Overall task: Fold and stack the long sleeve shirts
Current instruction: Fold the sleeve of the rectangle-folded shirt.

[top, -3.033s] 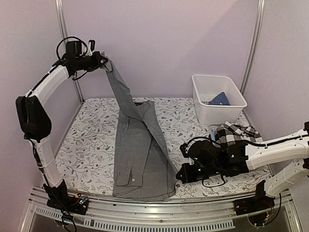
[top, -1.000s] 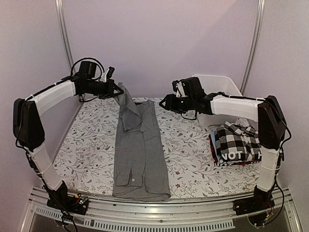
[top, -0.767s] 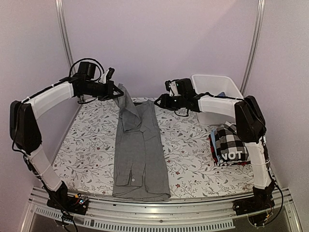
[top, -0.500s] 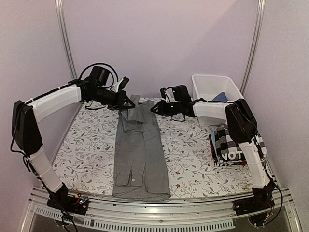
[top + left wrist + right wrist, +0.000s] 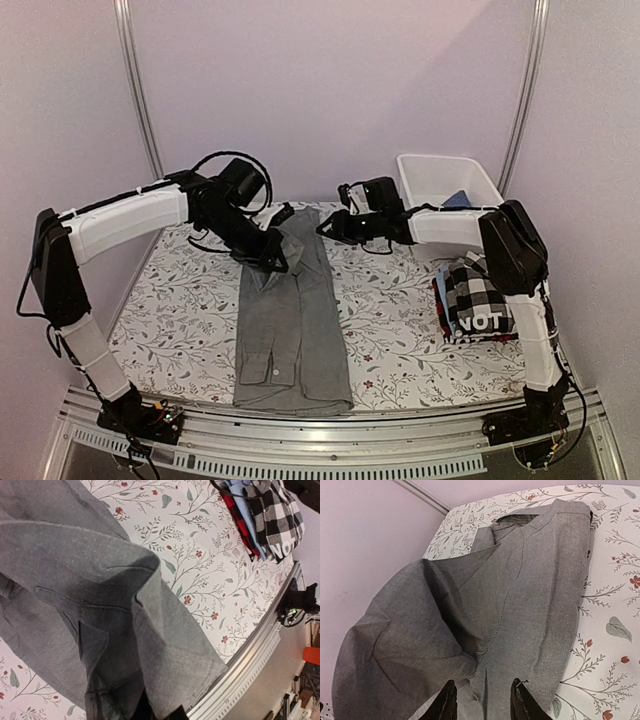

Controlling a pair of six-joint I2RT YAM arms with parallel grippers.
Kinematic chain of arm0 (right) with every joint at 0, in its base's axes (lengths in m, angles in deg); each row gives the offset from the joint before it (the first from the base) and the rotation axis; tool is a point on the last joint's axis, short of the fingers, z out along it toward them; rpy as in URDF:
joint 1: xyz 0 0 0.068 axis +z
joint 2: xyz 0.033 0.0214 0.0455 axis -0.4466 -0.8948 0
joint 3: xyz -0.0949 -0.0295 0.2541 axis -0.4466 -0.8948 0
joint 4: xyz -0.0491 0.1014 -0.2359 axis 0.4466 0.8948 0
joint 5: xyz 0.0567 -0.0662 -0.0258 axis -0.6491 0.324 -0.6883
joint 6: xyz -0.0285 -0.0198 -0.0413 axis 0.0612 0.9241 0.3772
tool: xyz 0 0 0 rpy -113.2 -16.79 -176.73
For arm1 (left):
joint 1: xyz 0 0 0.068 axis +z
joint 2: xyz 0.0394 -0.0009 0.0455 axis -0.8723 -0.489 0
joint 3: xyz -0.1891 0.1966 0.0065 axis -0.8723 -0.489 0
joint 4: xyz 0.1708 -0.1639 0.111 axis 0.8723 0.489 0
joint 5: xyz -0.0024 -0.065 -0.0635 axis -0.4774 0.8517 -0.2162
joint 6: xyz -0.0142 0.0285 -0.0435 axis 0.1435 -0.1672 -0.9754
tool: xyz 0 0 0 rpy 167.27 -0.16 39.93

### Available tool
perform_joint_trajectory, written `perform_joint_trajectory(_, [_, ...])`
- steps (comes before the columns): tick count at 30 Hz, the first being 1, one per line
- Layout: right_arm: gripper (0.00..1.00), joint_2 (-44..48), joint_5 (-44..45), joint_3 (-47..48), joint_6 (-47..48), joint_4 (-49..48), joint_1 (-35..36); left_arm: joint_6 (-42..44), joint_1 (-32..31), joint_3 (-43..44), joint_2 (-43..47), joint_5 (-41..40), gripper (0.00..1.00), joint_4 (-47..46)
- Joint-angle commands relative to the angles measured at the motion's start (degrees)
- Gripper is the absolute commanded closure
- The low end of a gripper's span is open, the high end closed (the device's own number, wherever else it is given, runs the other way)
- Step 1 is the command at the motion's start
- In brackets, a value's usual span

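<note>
A plain grey button-up shirt [image 5: 295,330] lies lengthwise on the flowered table, collar at the far end. My left gripper [image 5: 275,258] is shut on its sleeve end, holding it low over the shirt's upper part. In the left wrist view the grey cloth [image 5: 75,570] hangs from the jaws [image 5: 160,714]. My right gripper [image 5: 325,226] hovers at the shirt's far right corner. Its fingers [image 5: 447,702] stand open just over the grey cloth [image 5: 540,580], closed on nothing. At the right lies a folded stack: the checked shirt [image 5: 485,285] over the dark "NOT" shirt [image 5: 487,322].
A white bin [image 5: 430,170] with a blue item [image 5: 458,203] stands at the back right, just behind the right arm. The metal rail [image 5: 300,445] runs along the near table edge. Pale blue and red layers [image 5: 240,502] show in the stack.
My left gripper has come down and toward the near right with the sleeve, lowering it onto the shirt. The right gripper has moved from the shirt's near end to the collar end.
</note>
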Motion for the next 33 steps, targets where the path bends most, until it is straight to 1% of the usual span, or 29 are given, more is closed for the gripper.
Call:
perform_joint_trajectory(1, [0.62,8.24,0.30,-2.53,0.65,-0.51,0.84,-0.61,0.75,5.52,1.10,-5.57,0.99,3.09])
perform_joint_trajectory(4, [0.60,10.97,1.07,-4.55,0.91,-0.47,1.03,0.62,1.95,11.02,-0.07,-9.21,0.99,6.48])
perform_joint_trajectory(9, [0.60,14.86,1.79,-5.73,1.40,1.25,0.97,4.11,3.33,26.04,-4.08,-20.44,0.99,16.94])
perform_joint_trajectory(10, [0.60,15.27,1.82,-5.71,1.51,1.77,0.96,4.40,3.73,27.78,-4.14,-21.70,0.98,17.85])
perform_joint_trajectory(11, [0.60,15.54,1.78,-5.65,1.59,2.24,0.98,4.41,4.32,28.09,-3.48,-22.27,0.94,17.78])
perform_joint_trajectory(12, [0.60,15.89,1.70,-5.66,1.66,2.52,0.99,4.14,5.29,27.79,-2.83,-22.29,0.93,17.72])
perform_joint_trajectory(14, [0.60,16.21,1.65,-5.61,1.86,3.31,0.99,2.56,7.14,26.07,-1.63,-23.92,0.95,18.05])
perform_joint_trajectory(18, [0.60,16.30,1.15,-5.52,2.19,4.84,1.40,1.67,8.08,22.17,1.49,-25.46,0.96,18.00])
perform_joint_trajectory(20, [0.60,15.82,0.81,-5.10,1.91,5.06,1.81,1.05,8.12,21.39,2.32,-28.35,0.96,19.36])
perform_joint_trajectory(22, [0.60,14.82,0.84,-4.20,1.72,5.65,2.41,-0.19,8.29,20.13,3.68,-33.14,0.97,20.52])
perform_joint_trajectory(24, [0.61,13.48,1.02,-2.82,1.64,6.34,3.08,-1.84,9.35,17.06,6.21,-33.18,0.99,20.15])
perform_joint_trajectory(27, [0.61,10.83,0.89,-0.56,1.39,6.52,4.06,-3.57,13.52,9.27,12.07,-31.56,1.00,17.76])
perform_joint_trajectory(29, [0.62,9.30,0.62,0.84,1.15,6.52,4.77,-4.08,17.74,4.86,15.19,-30.82,1.00,16.51])
perform_joint_trajectory(33, [0.62,5.78,-0.02,3.79,0.38,5.60,5.70,-2.91,24.41,-0.09,17.39,-31.30,1.00,15.25])
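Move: My left hand already holds the cuff of the sleeve. It is taken to the bare table beside the shirt, roughly 22 cm to my left, 10 cm farther out and 16 cm down. The shoulder of the shirt lies about 24 cm ahead, 5 cm left; the folded cuff near the hem is some 17 cm back, 2 cm left. From my empty right hand, that shoulder is about 7 cm ahead, 17 cm left and 10 cm down. Keeping the cuff pinched, I lift my left hand about 12 cm while carrying it forward, then sweep it left, 22 cm in all, sinking a little and turning some 35 degrees counter-clockwise, to swing the sleeve out beside the shirt. My right hand rises off from over the shirt by about 11 cm, easing back, then sinks slightly and drifts left with its fingers still part open. ##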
